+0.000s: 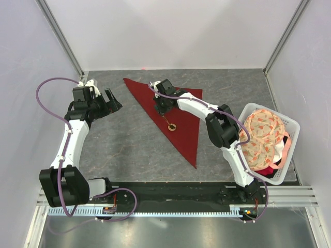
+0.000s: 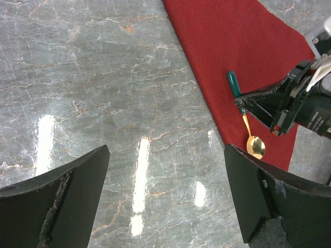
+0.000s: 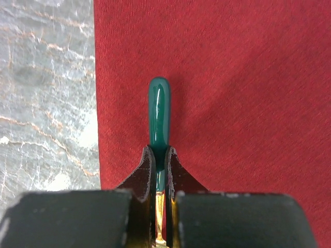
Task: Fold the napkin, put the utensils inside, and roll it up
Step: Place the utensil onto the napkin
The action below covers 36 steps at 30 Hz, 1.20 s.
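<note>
The dark red napkin [image 1: 182, 129] lies flat as a folded triangle on the grey table, also in the left wrist view [image 2: 243, 46] and under the right wrist camera [image 3: 232, 77]. The spoon [image 1: 170, 125] is over the napkin near its left edge, gold bowl [image 2: 255, 147] toward the arms, green handle [image 3: 159, 106] pointing away. My right gripper [image 3: 159, 151] is shut on the spoon's handle, seen from above [image 1: 162, 106]. Whether the spoon touches the cloth I cannot tell. My left gripper [image 1: 115, 101] hangs open over bare table left of the napkin, nothing between its fingers [image 2: 77, 181].
A white plastic basket [image 1: 290, 124] stands at the table's right edge, holding a peach floral cloth [image 1: 264, 135] and some red fabric. Grey marble tabletop [image 1: 129, 150] lies between the napkin and the left arm. White walls enclose the back and sides.
</note>
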{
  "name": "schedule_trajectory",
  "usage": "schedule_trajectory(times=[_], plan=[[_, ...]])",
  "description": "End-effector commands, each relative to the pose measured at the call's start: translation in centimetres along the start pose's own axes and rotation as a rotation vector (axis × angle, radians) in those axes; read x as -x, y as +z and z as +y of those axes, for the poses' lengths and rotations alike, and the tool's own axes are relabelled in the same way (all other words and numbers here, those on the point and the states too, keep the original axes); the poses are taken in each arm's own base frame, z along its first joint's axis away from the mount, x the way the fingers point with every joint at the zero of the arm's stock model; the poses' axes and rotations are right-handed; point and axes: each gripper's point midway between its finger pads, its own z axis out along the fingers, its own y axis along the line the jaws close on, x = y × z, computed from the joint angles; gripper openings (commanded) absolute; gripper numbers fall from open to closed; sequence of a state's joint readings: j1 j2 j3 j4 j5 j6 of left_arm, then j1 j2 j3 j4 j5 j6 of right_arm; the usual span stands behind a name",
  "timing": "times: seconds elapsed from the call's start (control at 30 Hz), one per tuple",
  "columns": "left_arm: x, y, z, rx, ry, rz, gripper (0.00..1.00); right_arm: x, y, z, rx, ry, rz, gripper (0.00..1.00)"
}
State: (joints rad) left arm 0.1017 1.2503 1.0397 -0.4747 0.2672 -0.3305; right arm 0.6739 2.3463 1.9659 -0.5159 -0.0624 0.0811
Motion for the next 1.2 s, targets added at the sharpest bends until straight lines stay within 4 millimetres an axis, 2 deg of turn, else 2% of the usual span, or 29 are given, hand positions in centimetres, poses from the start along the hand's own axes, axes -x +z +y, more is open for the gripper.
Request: schedule_trajectory(times=[0.0, 0.3, 0.57, 0.67, 0.7, 0.77, 0.93, 0.97, 1.03, 1.07, 1.1, 1.13, 1.17], plan=[[0.6, 0.1, 0.0, -0.014, 0.036, -0.029, 1.0, 3.0, -0.5, 0.1, 0.03, -0.023, -0.071, 0.0], [0.7, 0.0, -0.1, -0.016, 0.037, -0.031, 1.0, 2.4, 1.3, 0.3, 0.047, -0.017, -0.051, 0.0], [0.6, -0.1, -0.2, -0.022, 0.039, -0.03, 1.0, 2.4, 2.0, -0.2, 0.027, -0.02, -0.048, 0.0], [0.7, -0.1, -0.2, -0.023, 0.037, -0.032, 1.0, 2.7, 1.8, -0.3, 0.019, -0.02, -0.053, 0.11], [0.8, -0.1, -0.2, -0.022, 0.037, -0.034, 1.0, 2.8, 1.8, -0.3, 0.016, -0.018, -0.054, 0.2], [0.6, 0.0, -0.3, -0.025, 0.036, -0.029, 1.0, 3.1, 1.5, -0.4, 0.013, -0.017, -0.06, 0.3], [0.5, 0.0, -0.4, -0.033, 0.031, -0.024, 1.0, 5.0, -0.8, -0.3, 0.011, -0.031, -0.1, 0.51], [0.5, 0.0, -0.5, -0.038, 0.031, -0.024, 1.0, 6.0, -2.1, -0.1, 0.011, -0.034, -0.124, 0.53], [0.5, 0.0, -0.7, -0.048, 0.03, -0.02, 1.0, 5.8, -3.4, -0.2, 0.002, -0.024, -0.118, 0.57], [0.4, 0.0, -0.7, -0.052, 0.031, -0.017, 1.0, 6.7, -5.5, 0.0, -0.001, -0.016, -0.144, 0.58], [0.3, 0.0, -0.7, -0.054, 0.029, -0.015, 1.0, 6.6, -6.3, 0.1, -0.003, -0.005, -0.146, 0.59], [0.2, 0.0, -0.9, -0.061, 0.03, -0.012, 1.0, 4.7, -6.4, -0.1, -0.015, 0.029, -0.106, 0.6], [0.2, -0.1, -1.0, -0.068, 0.033, -0.018, 0.99, 5.3, -8.9, 0.0, -0.019, 0.047, -0.135, 0.6]])
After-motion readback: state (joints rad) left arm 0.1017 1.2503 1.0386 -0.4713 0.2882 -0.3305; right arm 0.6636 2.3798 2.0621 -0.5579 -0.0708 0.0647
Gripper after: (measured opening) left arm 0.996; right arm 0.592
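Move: Just about 1 cm ahead and 1 cm left of the right hand, some 2 cm below, is the spot on the napkin for the held utensil. The utensil's middle is within 1 cm or so back and right of the fingers. The napkin's middle lies about 5 cm right, level with the hand; its slanting edge is about 5 cm left, also level. From the left hand the spot is some 9 cm ahead, 21 cm right and 17 cm below. Easing the held utensil forward and a little left over the napkin, the right hand then dips about 2 cm to set it down. The fingers open to a bit over half and let go of the handle; the hand comes up nearly 3 cm from its lowest point, drawing slightly back and right at the end. ##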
